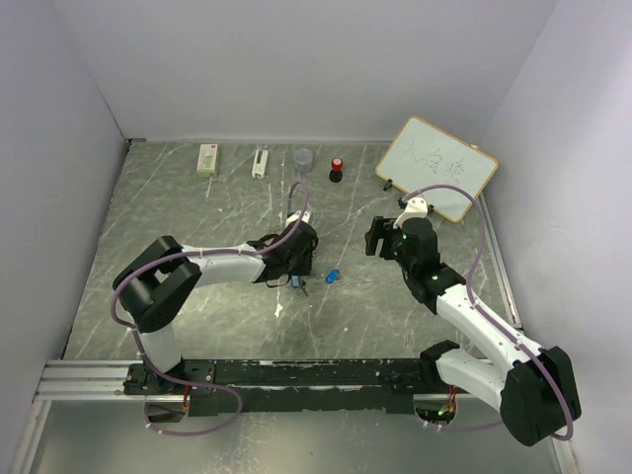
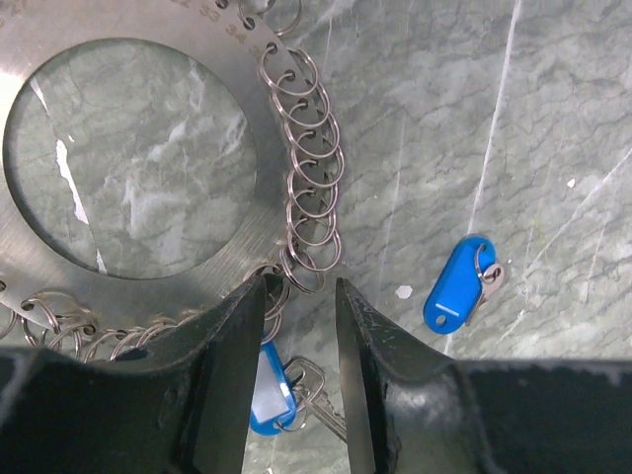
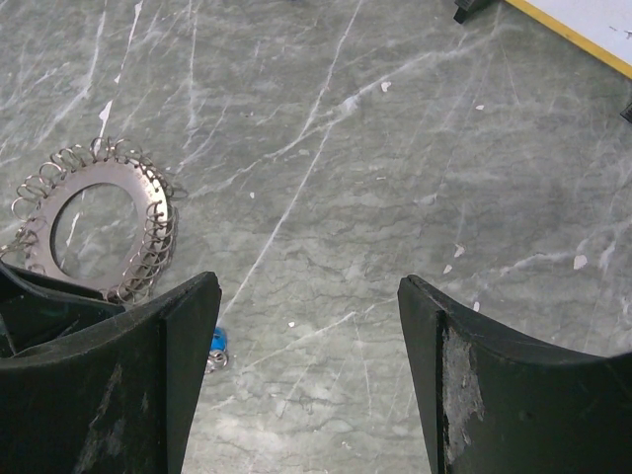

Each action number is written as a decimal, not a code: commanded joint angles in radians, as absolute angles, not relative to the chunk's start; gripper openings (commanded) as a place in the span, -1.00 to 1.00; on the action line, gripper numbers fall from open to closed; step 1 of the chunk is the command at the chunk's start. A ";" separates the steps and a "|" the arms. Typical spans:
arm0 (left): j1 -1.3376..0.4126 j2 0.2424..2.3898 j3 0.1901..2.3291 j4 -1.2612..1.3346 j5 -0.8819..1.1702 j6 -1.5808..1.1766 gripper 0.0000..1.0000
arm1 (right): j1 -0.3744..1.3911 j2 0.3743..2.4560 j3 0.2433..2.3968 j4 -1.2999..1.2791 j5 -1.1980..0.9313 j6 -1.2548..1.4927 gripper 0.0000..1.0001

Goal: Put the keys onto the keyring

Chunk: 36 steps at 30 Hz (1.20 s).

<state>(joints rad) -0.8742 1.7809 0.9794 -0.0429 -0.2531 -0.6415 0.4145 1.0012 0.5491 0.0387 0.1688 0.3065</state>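
The keyring [image 2: 20, 39], a flat metal disc with a hollow middle and a fringe of small split rings [image 2: 314, 188], lies on the marble table; it also shows in the right wrist view [image 3: 94, 176]. My left gripper [image 2: 301, 286] hovers at its edge, open by a narrow gap, its left fingertip over the fringe. A blue key with a white label [image 2: 271, 394] lies beneath those fingers. The all-blue key [image 2: 459, 284] lies apart to the right [image 1: 332, 276]. My right gripper [image 3: 306, 296] hangs wide open and empty over bare table [image 1: 378, 240].
A whiteboard [image 1: 436, 168] leans at the back right. Along the back stand a clear cup [image 1: 303, 158], a red-and-black knob [image 1: 337, 169] and two white items [image 1: 206, 159], [image 1: 260, 163]. Walls close in the table on three sides.
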 commanded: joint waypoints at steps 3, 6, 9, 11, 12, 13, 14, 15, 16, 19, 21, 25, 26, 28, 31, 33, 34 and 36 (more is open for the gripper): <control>-0.882 1.801 1.031 -0.034 -0.298 -0.650 -0.09 | 0.420 0.996 0.551 0.046 0.164 0.304 0.47; -0.881 1.805 1.036 -0.030 -0.300 -0.647 -0.10 | 0.421 0.999 0.552 0.044 0.164 0.303 0.47; -0.882 1.816 1.045 -0.032 -0.300 -0.645 -0.22 | 0.420 0.999 0.551 0.043 0.164 0.304 0.47; -0.881 1.822 1.048 -0.039 -0.298 -0.644 -0.22 | 0.419 0.999 0.552 0.042 0.166 0.303 0.47; -0.882 1.822 1.046 -0.038 -0.296 -0.646 -0.22 | 0.420 0.997 0.552 0.040 0.166 0.304 0.47; -0.882 1.822 1.043 -0.035 -0.293 -0.645 -0.22 | 0.419 0.997 0.552 0.040 0.167 0.304 0.47; -0.881 1.821 1.042 -0.036 -0.292 -0.644 -0.22 | 0.419 0.996 0.551 0.039 0.166 0.303 0.47; -0.881 1.820 1.042 -0.039 -0.291 -0.645 -0.21 | 0.419 0.996 0.551 0.040 0.167 0.304 0.47; -0.881 1.819 1.042 -0.040 -0.290 -0.644 -0.21 | 0.419 0.996 0.551 0.040 0.167 0.304 0.47; -0.881 1.823 1.042 -0.037 -0.288 -0.644 -0.22 | 0.420 0.997 0.551 0.040 0.165 0.305 0.47; -0.882 1.830 1.044 -0.033 -0.283 -0.645 -0.26 | 0.420 0.998 0.548 0.042 0.165 0.305 0.47; -0.881 1.841 1.054 -0.035 -0.279 -0.643 -0.51 | 0.420 0.999 0.550 0.040 0.164 0.305 0.47; -0.881 1.840 1.054 -0.033 -0.280 -0.643 -0.58 | 0.419 0.997 0.551 0.039 0.164 0.305 0.47; -0.881 1.837 1.052 -0.030 -0.283 -0.643 -0.69 | 0.419 0.997 0.551 0.040 0.164 0.304 0.47; -0.881 1.831 1.054 -0.038 -0.292 -0.641 -0.73 | 0.419 0.999 0.552 0.038 0.164 0.307 0.47; -0.882 1.819 1.050 -0.038 -0.299 -0.641 -0.84 | 0.420 1.000 0.552 0.037 0.164 0.307 0.47; -0.882 1.811 1.046 -0.036 -0.301 -0.641 -0.86 | 0.419 1.001 0.552 0.037 0.163 0.306 0.47; -0.880 1.792 1.040 -0.030 -0.307 -0.641 -0.87 | 0.419 1.003 0.552 0.035 0.163 0.305 0.47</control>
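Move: Just ahead of the left fingers, about 1 cm, and barely below them lies the last small ring on the keyring's near right edge. The middle of the keyring plate is some 5 cm ahead and 3 cm left of this hand. One blue-tagged key set lies about 3 cm back and 2 cm left, the other roughly 6 cm right and 2 cm back. From the right hand, that small ring lies roughly 14 cm left, level with it and 13 cm below. The left fingers close from half open to nearly shut at the keyring's near right edge, where they seem to pinch the base of the last small ring. Before that the hand eases forward and slightly right, a little over 1 cm, rising half a centimetre and sinking back, its wrist angle held. ##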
